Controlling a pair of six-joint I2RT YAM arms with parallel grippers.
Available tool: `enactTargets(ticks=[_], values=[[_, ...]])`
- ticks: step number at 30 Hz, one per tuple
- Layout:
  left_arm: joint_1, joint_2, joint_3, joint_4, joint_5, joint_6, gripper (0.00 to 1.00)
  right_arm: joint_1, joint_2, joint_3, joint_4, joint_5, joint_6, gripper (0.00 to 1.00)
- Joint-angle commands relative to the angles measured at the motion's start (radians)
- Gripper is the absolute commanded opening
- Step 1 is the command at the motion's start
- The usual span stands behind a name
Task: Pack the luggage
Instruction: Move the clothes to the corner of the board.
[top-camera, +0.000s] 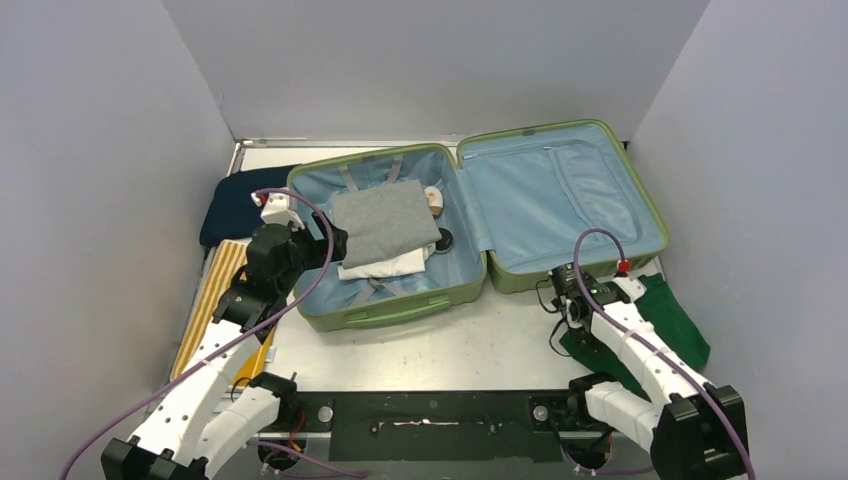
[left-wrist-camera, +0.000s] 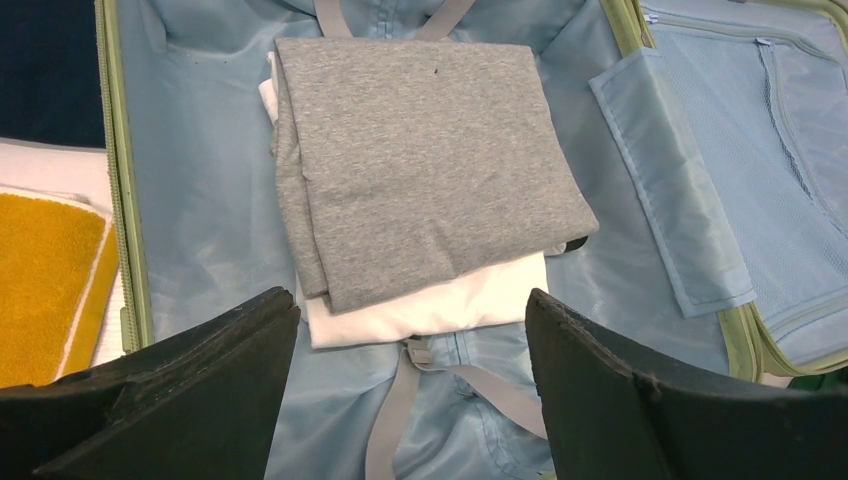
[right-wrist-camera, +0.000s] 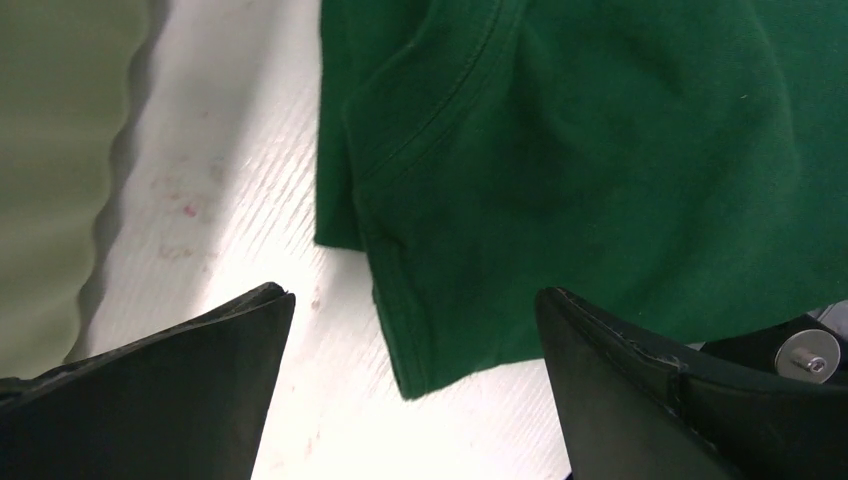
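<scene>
The luggage (top-camera: 430, 305), a light-green hard-shell suitcase with blue lining, lies open on the table. In its left half a folded grey garment (top-camera: 385, 222) (left-wrist-camera: 420, 160) rests on a white one (top-camera: 385, 266) (left-wrist-camera: 430, 305), over grey straps (left-wrist-camera: 400, 400). My left gripper (top-camera: 335, 240) (left-wrist-camera: 412, 330) hovers open above that half's left side, nothing between its fingers. My right gripper (top-camera: 570, 300) (right-wrist-camera: 412, 330) stands open low over the table by a dark green garment (top-camera: 670, 320) (right-wrist-camera: 600, 160), its corner lying between the jaws. The suitcase's ribbed shell (right-wrist-camera: 50, 150) shows at the left of the right wrist view.
A navy garment (top-camera: 235, 205) lies beyond the suitcase's left end. A yellow and white striped towel (top-camera: 215, 300) (left-wrist-camera: 45, 280) lies along the table's left edge. Walls close in on three sides. A dark object sits beside the clothes in the case.
</scene>
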Motion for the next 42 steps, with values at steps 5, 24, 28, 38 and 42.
enactTargets(ticks=[5,24,28,38,42], values=[[-0.013,-0.015,0.024,0.011,0.012,-0.003,0.81,-0.11,0.123,-0.042,0.106,0.06,0.038,0.96],[-0.019,-0.019,0.018,0.02,0.032,-0.011,0.8,-0.024,0.214,-0.056,0.154,-0.109,-0.049,0.18],[-0.022,-0.019,0.016,0.02,0.039,-0.013,0.8,0.08,0.166,-0.06,0.113,-0.145,0.029,0.12],[-0.028,-0.02,0.018,0.014,0.03,-0.008,0.8,0.56,0.145,0.006,-0.028,-0.21,0.371,0.13],[-0.029,-0.014,0.017,0.012,0.026,-0.008,0.81,0.774,0.218,0.069,-0.018,-0.209,0.543,0.16]])
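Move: The green clothes lie spread just under the right hand: their left edge, to be gripped, is about 3 cm to its right, 1 cm ahead and 4 cm below, their middle some 11 cm to the right, 3 cm back and 5 cm down. The suitcase lid's middle is about 25 cm ahead of this hand and 3 cm to its left, 2 cm lower. From the left hand the green clothes are roughly 60 cm right, 18 cm back and 21 cm down. The green clothes are pinched at their left edge by the right hand, which first sinks about 4 cm with open fingers while shifting some 3 cm right, then closes them on the cloth. Keeping low, it drags the clothes roughly 14 cm left and 7 cm back towards its base, over the bare table in front of the suitcase, turning about 25 degrees counter-clockwise. ##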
